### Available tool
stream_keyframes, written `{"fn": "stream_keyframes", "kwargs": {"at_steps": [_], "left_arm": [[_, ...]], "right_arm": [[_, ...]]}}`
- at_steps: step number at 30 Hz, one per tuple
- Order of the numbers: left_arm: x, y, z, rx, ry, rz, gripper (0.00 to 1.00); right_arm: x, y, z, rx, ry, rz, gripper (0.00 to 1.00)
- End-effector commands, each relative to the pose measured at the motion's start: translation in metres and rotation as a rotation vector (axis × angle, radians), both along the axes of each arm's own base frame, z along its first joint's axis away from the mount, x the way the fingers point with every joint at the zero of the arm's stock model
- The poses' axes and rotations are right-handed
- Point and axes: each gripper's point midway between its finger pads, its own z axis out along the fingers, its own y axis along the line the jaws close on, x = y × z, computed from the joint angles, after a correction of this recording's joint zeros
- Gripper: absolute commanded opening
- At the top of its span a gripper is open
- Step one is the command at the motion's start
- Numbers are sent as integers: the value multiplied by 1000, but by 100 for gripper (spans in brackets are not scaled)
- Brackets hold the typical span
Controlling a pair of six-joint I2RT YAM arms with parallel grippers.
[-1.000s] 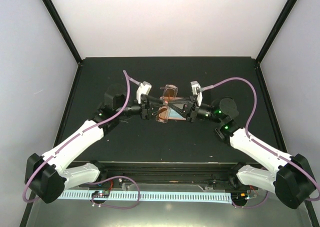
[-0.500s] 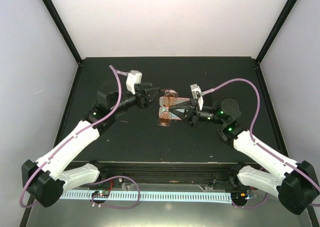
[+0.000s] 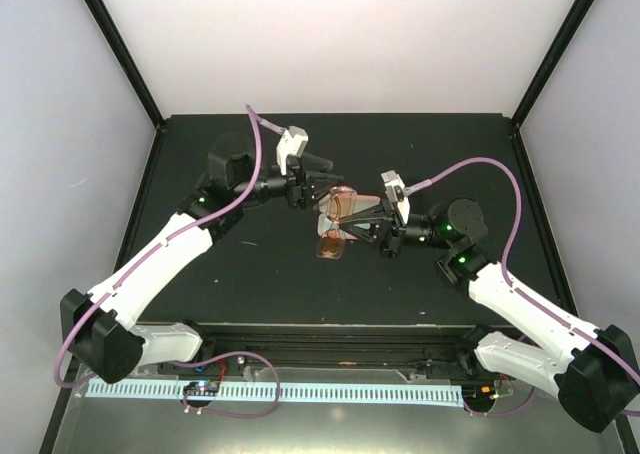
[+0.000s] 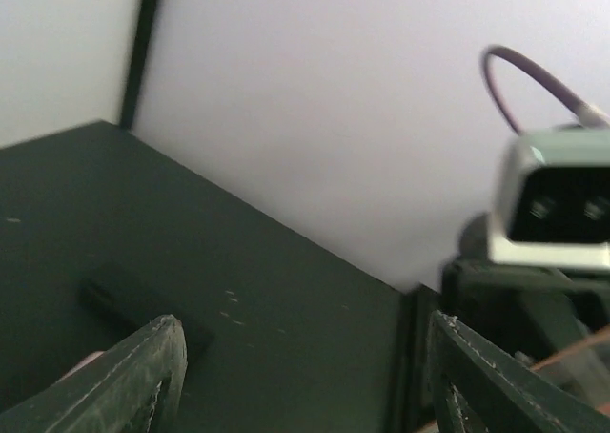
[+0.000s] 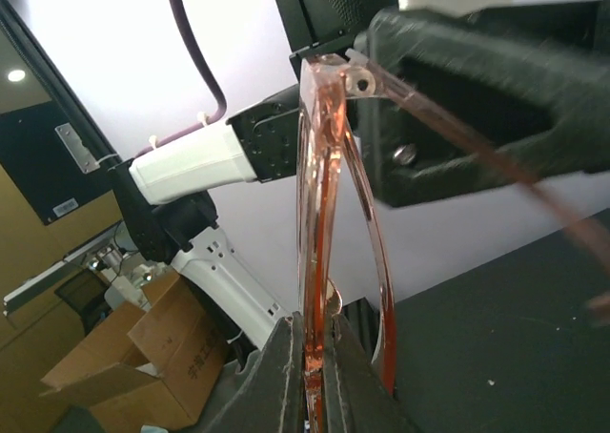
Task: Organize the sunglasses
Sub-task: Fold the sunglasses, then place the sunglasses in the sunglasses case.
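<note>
A pink-orange pair of sunglasses hangs above the middle of the table. My right gripper is shut on its frame, and in the right wrist view the thin frame stands upright, pinched between the fingertips of this gripper. One arm of the sunglasses is swung out to the side. My left gripper hovers just left of the sunglasses' far end. It is open, and its own view shows nothing between the fingers of that gripper. Whether it touches the frame I cannot tell.
A dark oblong shadow lies on the black table, beyond the left fingers. The right wrist's camera housing fills the right side of the left wrist view. Black posts and pale walls enclose the table.
My left gripper has let go of the sunglasses, opened wider and swung back and up, then returned near their far end. The right gripper has kept its hold and shifted slightly back toward me.
</note>
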Motion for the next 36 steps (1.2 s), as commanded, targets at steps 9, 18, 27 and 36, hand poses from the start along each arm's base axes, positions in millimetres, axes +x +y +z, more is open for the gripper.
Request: {"fn": "stream_keyframes", "kwargs": {"at_steps": [9, 18, 27, 36], "left_arm": [[-84, -6, 15, -75, -95, -435, 69], [38, 97, -99, 214, 295, 636, 66], [21, 117, -148, 161, 414, 684, 66], [3, 109, -180, 195, 471, 599, 67]], "right_arm": [[52, -12, 12, 5, 24, -330, 1], [81, -20, -47, -434, -124, -479, 1], [124, -50, -140, -1089, -262, -504, 1], [105, -43, -209, -1541, -371, -4, 1]]}}
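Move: The sunglasses, one temple still standing open, are held in the right hand; their middle is about 9 cm back from the left hand, 1 cm to its right and roughly level in height. The open pink case is some 25 cm ahead of the right hand, about 2 cm to its right and 34 cm below. The black case is about 17 cm to the right of the pink case, level with it fore and aft. The left hand, its fingers staying apart, sweeps back about 5 cm with the last open temple against it to fold the temple in, then swings forward again and withdraws down and to the left, ending about 17 cm lower with the wrist turned counter-clockwise from its starting attitude. The right hand keeps its pinch on the sunglasses, rises a little, then carries them down and forward towards the pink case, some 17 cm lower and 12 cm farther out, while rolling over by about 75 degrees so that its fingers go from pointing left to pointing steeply down. ##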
